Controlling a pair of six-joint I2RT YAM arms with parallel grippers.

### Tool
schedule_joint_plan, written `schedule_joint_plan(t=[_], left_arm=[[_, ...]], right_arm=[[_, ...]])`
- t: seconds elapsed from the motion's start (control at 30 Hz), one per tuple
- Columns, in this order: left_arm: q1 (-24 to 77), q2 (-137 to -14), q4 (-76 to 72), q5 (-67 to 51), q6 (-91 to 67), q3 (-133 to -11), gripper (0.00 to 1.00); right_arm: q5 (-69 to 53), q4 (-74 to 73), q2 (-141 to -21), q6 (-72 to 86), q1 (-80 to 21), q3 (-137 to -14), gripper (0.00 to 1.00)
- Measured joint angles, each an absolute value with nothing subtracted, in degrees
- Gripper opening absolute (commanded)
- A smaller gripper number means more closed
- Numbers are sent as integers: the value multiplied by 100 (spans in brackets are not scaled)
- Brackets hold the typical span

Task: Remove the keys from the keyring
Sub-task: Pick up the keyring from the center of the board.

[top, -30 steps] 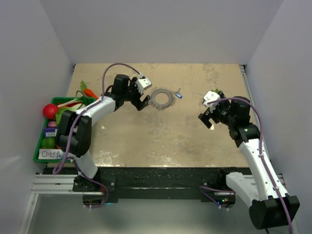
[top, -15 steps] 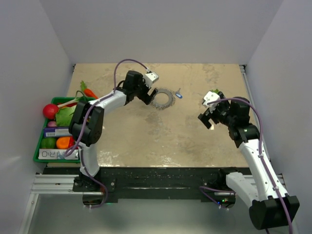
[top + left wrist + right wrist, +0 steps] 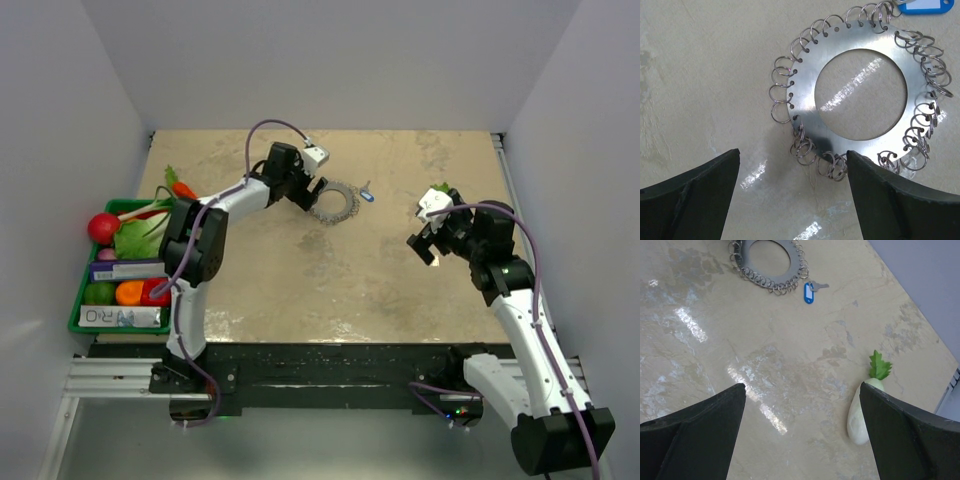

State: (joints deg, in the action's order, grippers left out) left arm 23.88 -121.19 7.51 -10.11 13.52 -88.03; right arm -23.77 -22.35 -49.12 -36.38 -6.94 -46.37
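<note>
The keyring is a flat grey metal disc with a round hole and many small wire rings along its rim. It lies flat on the table. The keys, one small silver key with a blue head, lie at its far right rim; the left wrist view shows only the blue head. My left gripper hangs open over the keyring's left rim, one finger beside the wire rings, the other over bare table. My right gripper is open and empty, well to the right.
A white radish with green leaves lies on the table just by my right gripper's finger. A green tray of toy vegetables stands at the left edge, with a red ball and a carrot. White walls surround the table.
My left gripper has moved right and slightly farther away, from left of the keyring to over its left rim. The right arm, keyring and key have not moved.
</note>
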Motion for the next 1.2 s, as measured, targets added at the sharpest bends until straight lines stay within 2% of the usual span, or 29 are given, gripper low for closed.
schedule_joint_plan(t=[0.23, 0.57, 0.67, 0.87, 1.07, 1.2], left_arm=[[2388, -12359, 875, -993, 1275, -9061, 88], [2397, -12884, 1017, -856, 1186, -9708, 79], [2403, -13002, 1068, -843, 1114, -9824, 67], [2416, -13052, 1181, -843, 1059, -9856, 57], [2418, -13052, 1190, -849, 998, -9859, 40], [2418, -13080, 1208, -873, 1000, -9891, 34]], right_arm=[[-2418, -2233, -4910, -3638, -694, -4637, 99], [-2510, -2235, -4910, -3640, -694, -4637, 99], [-2508, -2233, -4910, -3640, -694, -4637, 99], [-2510, -2233, -4910, -3642, -694, -4637, 99], [-2512, -2233, -4904, -3642, -694, -4637, 99], [-2517, -2233, -4888, -3642, -694, -4637, 99]])
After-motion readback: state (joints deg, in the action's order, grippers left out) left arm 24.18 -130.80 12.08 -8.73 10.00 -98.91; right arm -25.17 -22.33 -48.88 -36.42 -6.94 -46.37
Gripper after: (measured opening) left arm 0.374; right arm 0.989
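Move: The keyring's middle lies about 7 cm to the right of my left hand and 1 cm ahead, some 4 cm below, so its left rim with the small wire rings is nearest my fingers. The blue tag is roughly 9 cm to the right of the keyring's middle and 2 cm farther out, and the key lies just beyond the tag. From my right hand, the keyring is about 20 cm ahead, 20 cm to the left and 20 cm below. I lower my left hand about 3 cm while easing some 2.5 cm forward, a touch to the right, onto the keyring's left rim. As I go down I narrow my almost fully open fingers, then hold there and keep closing them to about a third open, the tips either side of the small wire rings at the rim. ##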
